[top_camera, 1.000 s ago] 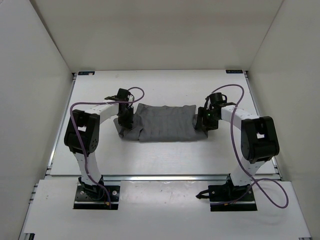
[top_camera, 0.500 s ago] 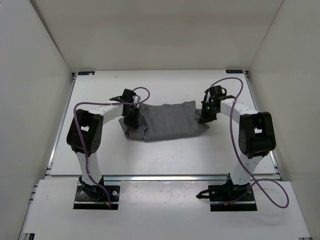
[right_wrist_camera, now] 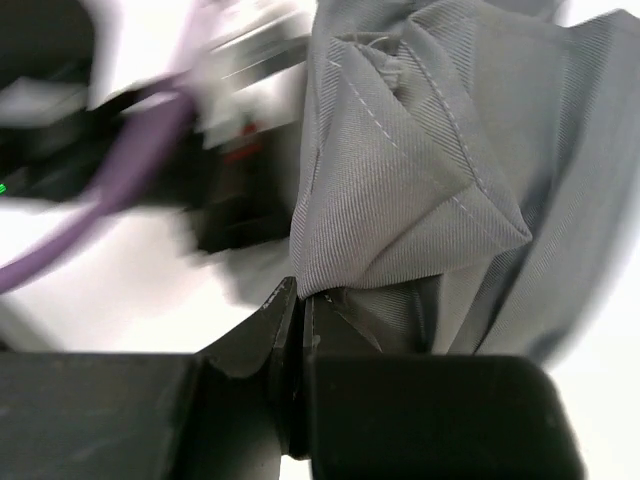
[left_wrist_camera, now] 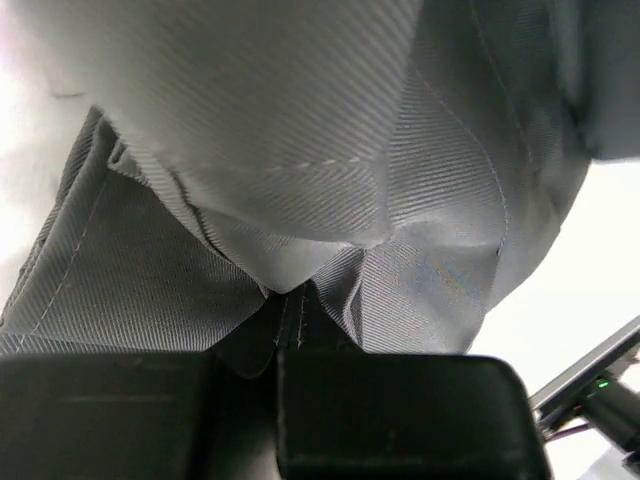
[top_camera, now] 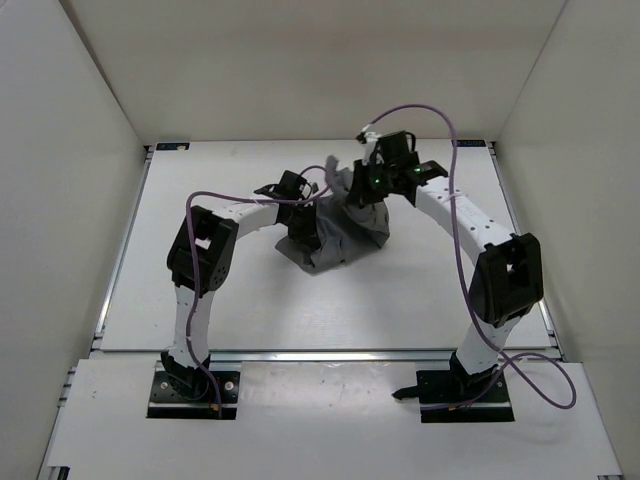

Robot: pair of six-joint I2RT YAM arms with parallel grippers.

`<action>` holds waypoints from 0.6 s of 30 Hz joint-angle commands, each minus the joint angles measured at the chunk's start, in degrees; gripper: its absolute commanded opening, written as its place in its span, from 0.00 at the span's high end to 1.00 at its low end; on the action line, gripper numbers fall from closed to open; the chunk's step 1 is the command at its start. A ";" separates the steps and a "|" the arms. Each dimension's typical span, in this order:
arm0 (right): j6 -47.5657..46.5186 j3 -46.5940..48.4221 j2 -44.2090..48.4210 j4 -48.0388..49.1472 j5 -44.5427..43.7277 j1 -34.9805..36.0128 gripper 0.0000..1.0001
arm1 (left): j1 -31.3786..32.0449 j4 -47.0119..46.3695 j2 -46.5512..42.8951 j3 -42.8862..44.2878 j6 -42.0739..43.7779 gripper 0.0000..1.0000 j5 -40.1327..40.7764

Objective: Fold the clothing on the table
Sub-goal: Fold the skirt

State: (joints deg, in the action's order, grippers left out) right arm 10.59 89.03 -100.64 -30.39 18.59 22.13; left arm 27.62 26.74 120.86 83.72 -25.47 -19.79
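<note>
The grey clothing [top_camera: 340,230] is bunched into a narrow heap at the middle of the white table [top_camera: 200,290], partly lifted. My left gripper [top_camera: 303,228] is shut on the clothing [left_wrist_camera: 300,150] at the heap's left side, the fabric pinched between its jaws [left_wrist_camera: 290,320]. My right gripper [top_camera: 362,190] is shut on the clothing [right_wrist_camera: 410,170] at the heap's upper right, a corner of fabric caught at its fingertips [right_wrist_camera: 305,305]. The two grippers stand close together over the cloth.
White walls enclose the table on the left, back and right. Purple cables [top_camera: 420,115] loop above both arms. The arm bases [top_camera: 190,390] sit at the near edge. Metal rails [top_camera: 300,355] border the table.
Both grippers have swung inward toward the table's middle, dragging the ends of the clothing together. The flat spread cloth has become a bunched heap. The right gripper has shut on the fabric.
</note>
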 commanded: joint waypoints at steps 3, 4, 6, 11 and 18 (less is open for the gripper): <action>4.17 -2.64 -1.48 2.96 5.40 6.16 1.00 | -0.28 0.51 4.38 4.43 -3.00 1.00 -1.65; 5.05 -3.59 -1.49 3.23 6.45 6.69 1.00 | -0.80 0.07 4.82 4.00 -3.44 1.00 -2.44; 6.19 -5.97 -2.54 6.21 7.16 7.66 1.00 | -1.51 -1.51 4.13 2.77 -4.67 1.00 -3.93; 8.57 -8.62 -4.99 9.73 8.91 7.67 1.00 | -2.74 -3.10 2.28 -0.75 -4.94 1.00 -5.25; 12.87 -7.39 -7.90 15.53 14.63 7.58 1.00 | -3.89 -5.91 0.87 -5.23 -5.47 1.00 -8.16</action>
State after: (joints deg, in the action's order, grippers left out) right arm 20.45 80.29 -108.38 -20.86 29.26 29.85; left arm 24.32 19.18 122.72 81.19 -32.01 -29.19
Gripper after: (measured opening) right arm 0.011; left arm 0.026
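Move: The right hand holds a raised end of the skirt; the fold spot it is bound for lies about 9 cm to its left, 5 cm back and some 18 cm below. The left gripper pins the skirt 11 cm to its left and 4 cm back, equally low. The skirt's right part lies almost beneath it, 2 cm to the right and level ahead. From the left hand, the fold spot is about 2 cm right and 1 cm back. Left and back first, then mostly straight down: the right hand swings the pinched skirt end over towards the left gripper, some 8 cm left, 6 cm back and 8 cm down, its fingers staying shut while they tip downward by about 15 degrees. The left hand all but stays put, still pinching the skirt low and rolling roughly 10 degrees. ##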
